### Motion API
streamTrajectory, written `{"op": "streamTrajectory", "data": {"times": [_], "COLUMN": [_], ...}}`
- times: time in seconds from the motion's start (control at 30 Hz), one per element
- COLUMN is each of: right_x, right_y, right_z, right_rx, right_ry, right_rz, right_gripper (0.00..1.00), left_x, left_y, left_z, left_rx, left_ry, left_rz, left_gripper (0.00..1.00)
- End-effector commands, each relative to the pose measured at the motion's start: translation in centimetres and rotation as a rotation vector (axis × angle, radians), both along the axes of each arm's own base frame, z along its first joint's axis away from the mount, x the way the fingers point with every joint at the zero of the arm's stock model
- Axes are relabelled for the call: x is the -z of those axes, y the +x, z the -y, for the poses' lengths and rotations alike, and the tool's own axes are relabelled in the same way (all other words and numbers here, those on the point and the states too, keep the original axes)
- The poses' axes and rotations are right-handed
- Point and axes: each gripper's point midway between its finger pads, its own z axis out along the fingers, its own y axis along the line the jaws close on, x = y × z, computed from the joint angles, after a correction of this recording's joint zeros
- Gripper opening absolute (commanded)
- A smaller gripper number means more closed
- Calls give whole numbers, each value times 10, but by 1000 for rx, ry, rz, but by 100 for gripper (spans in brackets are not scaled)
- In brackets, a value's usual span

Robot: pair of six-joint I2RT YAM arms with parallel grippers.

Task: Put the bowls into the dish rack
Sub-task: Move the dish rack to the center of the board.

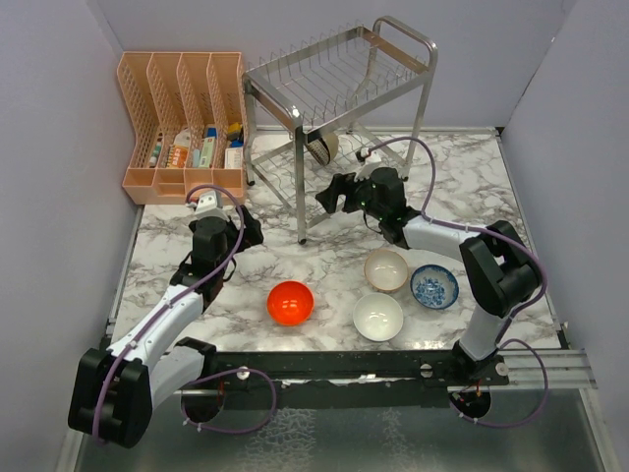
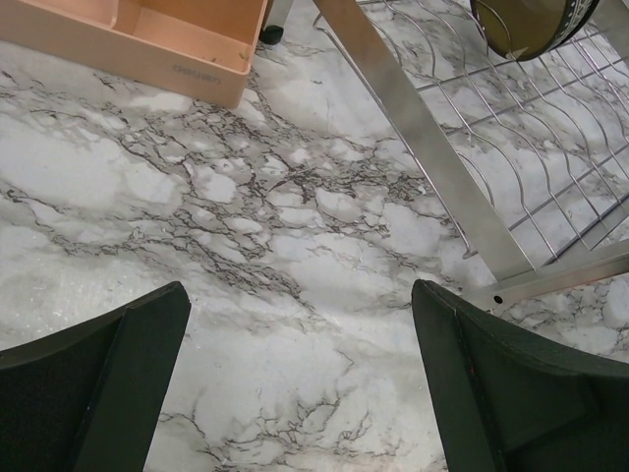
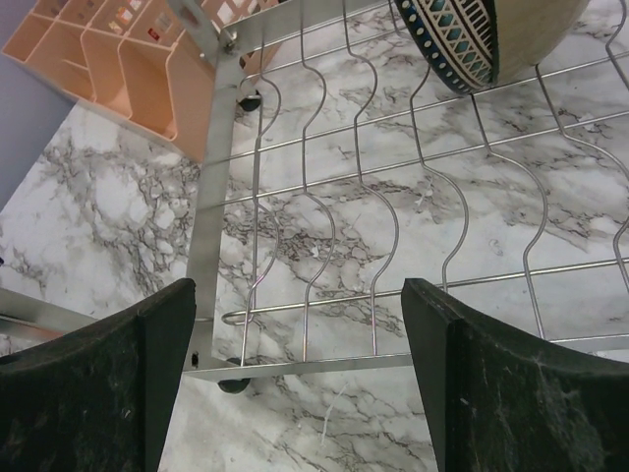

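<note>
The steel dish rack (image 1: 334, 84) stands at the back centre. A cream bowl with a dark band at its rim rests on edge in its lower tier, also seen in the left wrist view (image 2: 531, 25) and, patterned rim showing, in the right wrist view (image 3: 491, 34). On the marble lie a red-orange bowl (image 1: 290, 302), a beige-pink bowl (image 1: 385, 269), a white bowl (image 1: 378, 317) and a blue-patterned bowl (image 1: 433, 286). My right gripper (image 1: 329, 194) (image 3: 295, 383) is open and empty at the front edge of the lower tier (image 3: 393, 197). My left gripper (image 1: 248, 231) (image 2: 300, 383) is open over bare marble, left of the rack's leg (image 2: 423, 128).
A peach plastic organiser (image 1: 182, 118) (image 2: 147, 39) (image 3: 118, 69) with small items stands at the back left, next to the rack. Walls close in both sides. A dark rail (image 1: 393, 369) runs along the near table edge by the arm bases.
</note>
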Motion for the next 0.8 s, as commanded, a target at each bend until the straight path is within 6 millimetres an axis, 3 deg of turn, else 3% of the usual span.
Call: {"op": "streamTrajectory", "data": {"times": [0.0, 0.1, 0.33, 0.77], "right_x": [-27, -32, -40, 15], "right_y": [17, 27, 76, 110], "right_z": [0, -6, 4, 74], "right_rx": [54, 53, 217, 548], "right_ry": [56, 66, 48, -218], "right_rz": [76, 93, 112, 69], "right_gripper": [85, 85, 86, 88], "left_x": [-10, -13, -12, -12], "left_y": [1, 1, 3, 4], "left_z": [-5, -6, -5, -2], "left_rx": [-26, -31, -25, -12], "left_ry": [-19, -19, -12, -20], "left_rz": [48, 62, 61, 73], "left_gripper": [99, 99, 99, 99]}}
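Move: The right hand hangs open at the front of the dish rack: the middle of its lower shelf lies about 14 cm ahead, 5 cm to the left and roughly 9 cm below. The two bowls standing on that shelf are some 19 cm ahead, 5 cm left and a little lower than the hand; the rack's near post is about 11 cm left and 1 cm back. From the left hand, the shelf's middle is roughly 23 cm ahead, 22 cm right and 9 cm lower. The right hand reaches about 10 cm forward through the rack's open front, to the right of the near post, in over the lower shelf and towards the two standing bowls, rising some 3 cm on the way and sinking back to its starting height as it drifts about 4 cm right at the end. The wrist swings some 20 degrees clockwise in the later part so that the fingers face more straight ahead, and they stay wide open, with no clear touch on the shelf wires or bowls. ##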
